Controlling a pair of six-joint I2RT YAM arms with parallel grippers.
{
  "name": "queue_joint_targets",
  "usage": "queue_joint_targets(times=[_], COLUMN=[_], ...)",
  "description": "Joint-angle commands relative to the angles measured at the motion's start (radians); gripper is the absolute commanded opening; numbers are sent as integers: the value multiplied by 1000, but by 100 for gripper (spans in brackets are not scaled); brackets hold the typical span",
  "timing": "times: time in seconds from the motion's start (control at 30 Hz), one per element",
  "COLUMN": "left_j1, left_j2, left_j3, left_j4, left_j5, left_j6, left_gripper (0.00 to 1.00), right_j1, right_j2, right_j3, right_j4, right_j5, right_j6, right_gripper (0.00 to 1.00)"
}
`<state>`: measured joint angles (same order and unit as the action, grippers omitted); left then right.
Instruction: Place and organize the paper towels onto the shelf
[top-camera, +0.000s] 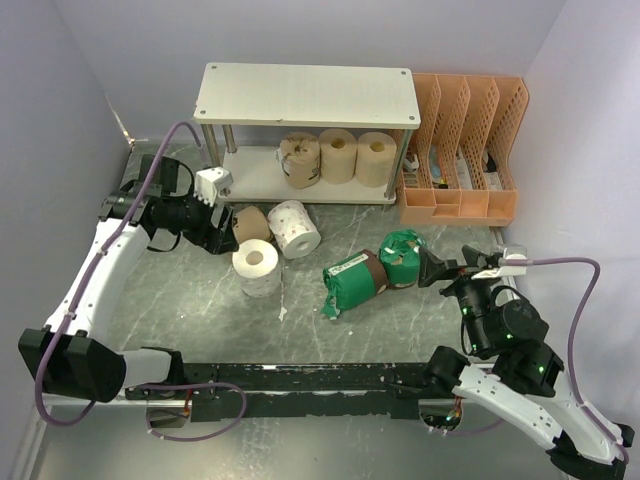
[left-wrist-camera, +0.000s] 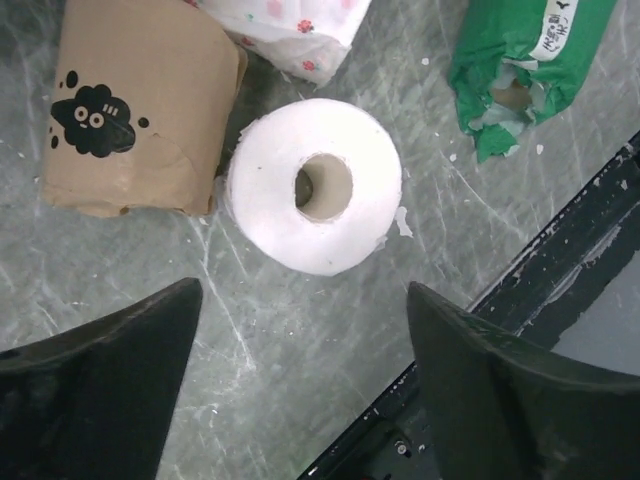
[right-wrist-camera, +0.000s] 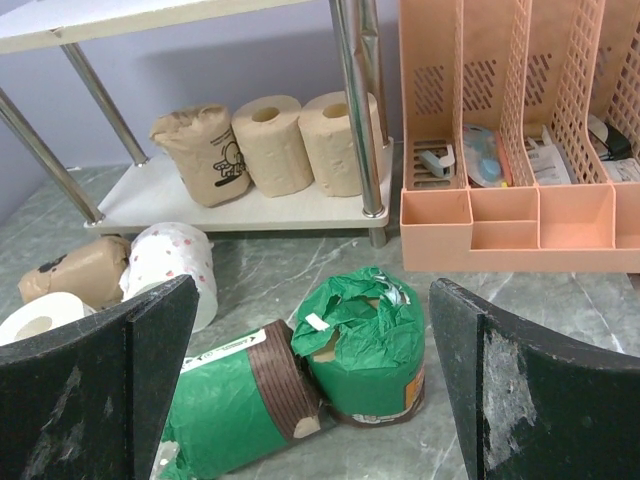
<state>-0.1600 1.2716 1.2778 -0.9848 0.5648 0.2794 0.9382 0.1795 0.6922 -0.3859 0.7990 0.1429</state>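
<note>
On the lower board of the shelf (top-camera: 250, 175) stand three tan paper towels: a labelled one (top-camera: 299, 160) and two plain ones (top-camera: 338, 155) (top-camera: 377, 158). Loose on the table are a tan printed roll (left-wrist-camera: 135, 110), a flowered white roll (top-camera: 294, 228), a plain white roll (left-wrist-camera: 315, 185) standing on end, and two green-wrapped rolls (right-wrist-camera: 235, 405) (right-wrist-camera: 365, 345). My left gripper (left-wrist-camera: 305, 290) hangs open above the table just short of the white roll, holding nothing. My right gripper (right-wrist-camera: 312, 300) is open and faces the upright green roll, which sits ahead of its fingers.
An orange perforated file rack (top-camera: 465, 150) stands right of the shelf, holding small items. Purple walls close in the left, back and right. A black rail (top-camera: 300, 378) runs along the near table edge. The shelf's top board (top-camera: 305, 95) carries nothing.
</note>
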Motion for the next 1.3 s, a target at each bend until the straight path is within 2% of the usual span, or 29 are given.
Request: queue_joint_targets(times=[0.0,0.07,0.1,0.27,0.37,0.53,0.73,1.0,1.27], left_j1=[4,4,6,10,20,25,32,185,188], left_j2=[-9,15,22,-6,-33,49,62,63,102], left_j3=[-16,-37,-57,-188,-264,-250,-259,-338,-386], left_j4=[42,75,94,226,344,381,548,679,728], left_j5=[-44,-171,-191,-23,-53,-37,-173,-76,5], left_j6=[-45,-133,-153,-193,-264,-283,-390,-575,-606], left_gripper=[99,98,98,98,98,98,98,98,98], right_j1=[5,6,5,7,6,5,5,5,5], right_j2=[4,2,0,-18,-22,-27,-43,-35,-46], right_j3=[-6,-7,-7,-10,-10,-11,-13,-14,-16], right_j4=[11,13,13,18,18,18,18,20,23], right_j5=[-5,5,10,14,12,18,19,29,40], right_j6=[3,4,6,6,6,7,10,10,12], right_gripper=[100,100,100,100,100,100,100,100,100])
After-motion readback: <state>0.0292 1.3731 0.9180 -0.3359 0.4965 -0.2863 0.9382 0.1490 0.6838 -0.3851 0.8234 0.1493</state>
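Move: The brown paper roll lying on its side is about 11 cm ahead of my left hand, some 3 cm to its right and 15 cm below. The upright white roll stands nearer, about 3 cm ahead and 6 cm to the right of that hand; the flowered roll lies roughly level with the brown one and 12 cm farther right. From my idle right hand the brown roll is about 17 cm ahead, 43 cm left and 26 cm down. I spread my left fingers fully and first sink about 7 cm, then swing forward some 8 cm and, late on, about 4 cm left, turning the wrist roughly 35 degrees counter-clockwise. That brings the open fingers low beside the brown roll's left end, still empty and not yet closing. ##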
